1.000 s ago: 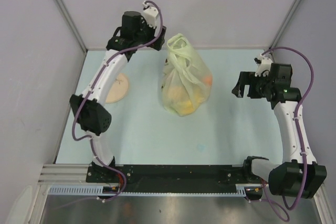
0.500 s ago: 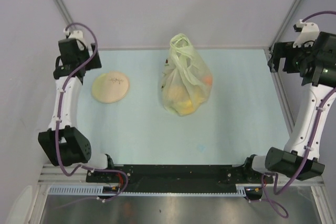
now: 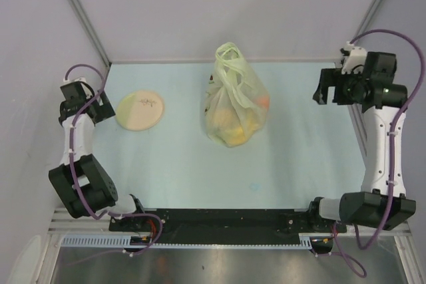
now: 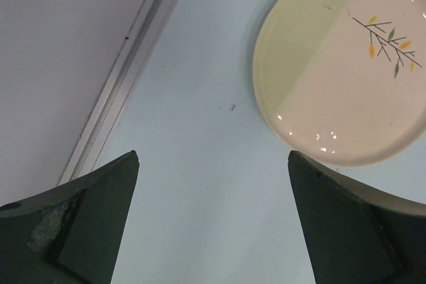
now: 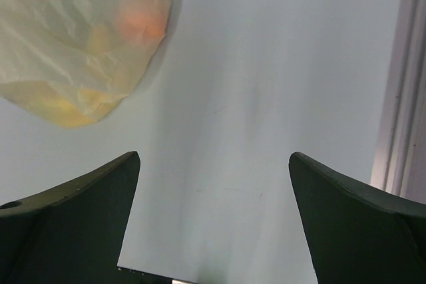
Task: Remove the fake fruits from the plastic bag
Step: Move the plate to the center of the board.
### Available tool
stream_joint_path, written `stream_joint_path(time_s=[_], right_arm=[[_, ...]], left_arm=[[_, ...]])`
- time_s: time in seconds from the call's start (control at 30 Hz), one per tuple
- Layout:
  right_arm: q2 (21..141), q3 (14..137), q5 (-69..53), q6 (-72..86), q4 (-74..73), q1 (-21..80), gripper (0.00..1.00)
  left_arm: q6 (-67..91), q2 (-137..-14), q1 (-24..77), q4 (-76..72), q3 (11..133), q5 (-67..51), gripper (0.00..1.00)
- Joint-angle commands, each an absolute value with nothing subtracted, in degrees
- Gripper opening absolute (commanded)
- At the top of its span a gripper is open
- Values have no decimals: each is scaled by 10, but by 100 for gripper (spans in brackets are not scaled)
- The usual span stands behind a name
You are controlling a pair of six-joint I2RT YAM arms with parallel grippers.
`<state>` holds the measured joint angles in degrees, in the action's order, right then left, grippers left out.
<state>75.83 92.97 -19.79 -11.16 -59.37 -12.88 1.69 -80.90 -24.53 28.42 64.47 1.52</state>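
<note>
The plastic bag [image 3: 233,101] stands knotted at the table's middle, pale yellow-green and translucent. Through its skin show the fake fruits: an orange one [image 3: 263,102] at the right side and yellow ones [image 3: 233,130] low down; the rest are hidden. In the right wrist view the plastic bag [image 5: 73,38] lies at the upper left with the orange fruit [image 5: 140,21] glowing through it. My right gripper [image 3: 324,94] hangs open well to the right of the bag, empty [image 5: 213,157]. My left gripper [image 3: 98,110] is open and empty at the far left, away from the bag [image 4: 213,157].
A round cream plate [image 3: 140,110] with a small twig drawing lies left of the bag, just ahead of my left gripper; the plate [image 4: 346,64] fills that wrist view's upper right. Enclosure walls with metal rails [image 4: 126,78] run along the left, right [image 5: 399,78] and back edges.
My left arm has pulled back from beside the bag's handles to the table's left edge, uncovering the plate. My right arm swung out to the right wall, then came back a little. The bag stayed still.
</note>
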Motion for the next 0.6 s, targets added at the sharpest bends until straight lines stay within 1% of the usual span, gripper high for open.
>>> stream_joint_path(time_s=[0.0,0.13,0.23,0.33,0.37,0.43,0.47,0.53,0.57], right_arm=[[710,887,-138,-76,-546,-15,100],[723,877,-167,-25,-533,-2,100],[740,876,-170,-22,-531,-2,100],[748,880,-162,-26,-527,13,100],[751,882,-161,-27,-526,14,99],[755,882,-160,-22,-522,16,99],[757,882,-162,-21,-522,17,99],[756,878,-169,-19,-518,17,98],[755,872,-169,-19,-512,17,98]], left_arm=[[57,-828,-251,242,635,-14,98],[79,-874,-252,232,649,-46,97],[92,-916,-252,226,661,-58,95],[105,-956,-250,226,679,-61,88],[104,-962,-249,222,684,-75,74],[100,-974,-242,223,697,-89,58],[97,-976,-237,227,702,-95,38],[88,-976,-221,231,712,-108,17],[84,-974,-214,232,714,-107,4]])
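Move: The plate is the left hand's target: its middle lies about 7 cm ahead of that hand, 11 cm to its right and 13 cm below. The standing plastic bag of fruit is some 35 cm to the right of the plate and about 3 cm nearer the base, and the table's left edge runs roughly 6 cm to the hand's left. From the right hand the plate lies some 67 cm left, 8 cm ahead and 28 cm below. No touch on the plate can be made out: the left hand sinks about 9 cm and eases some 4 cm forward and a little right, down to the outer-left rim of the plate, rolling about 15 degrees left side down. Its empty fingers close beside the rim, mostly at the end. The right hand, open and empty, swings some 8 cm left towards the bag. ##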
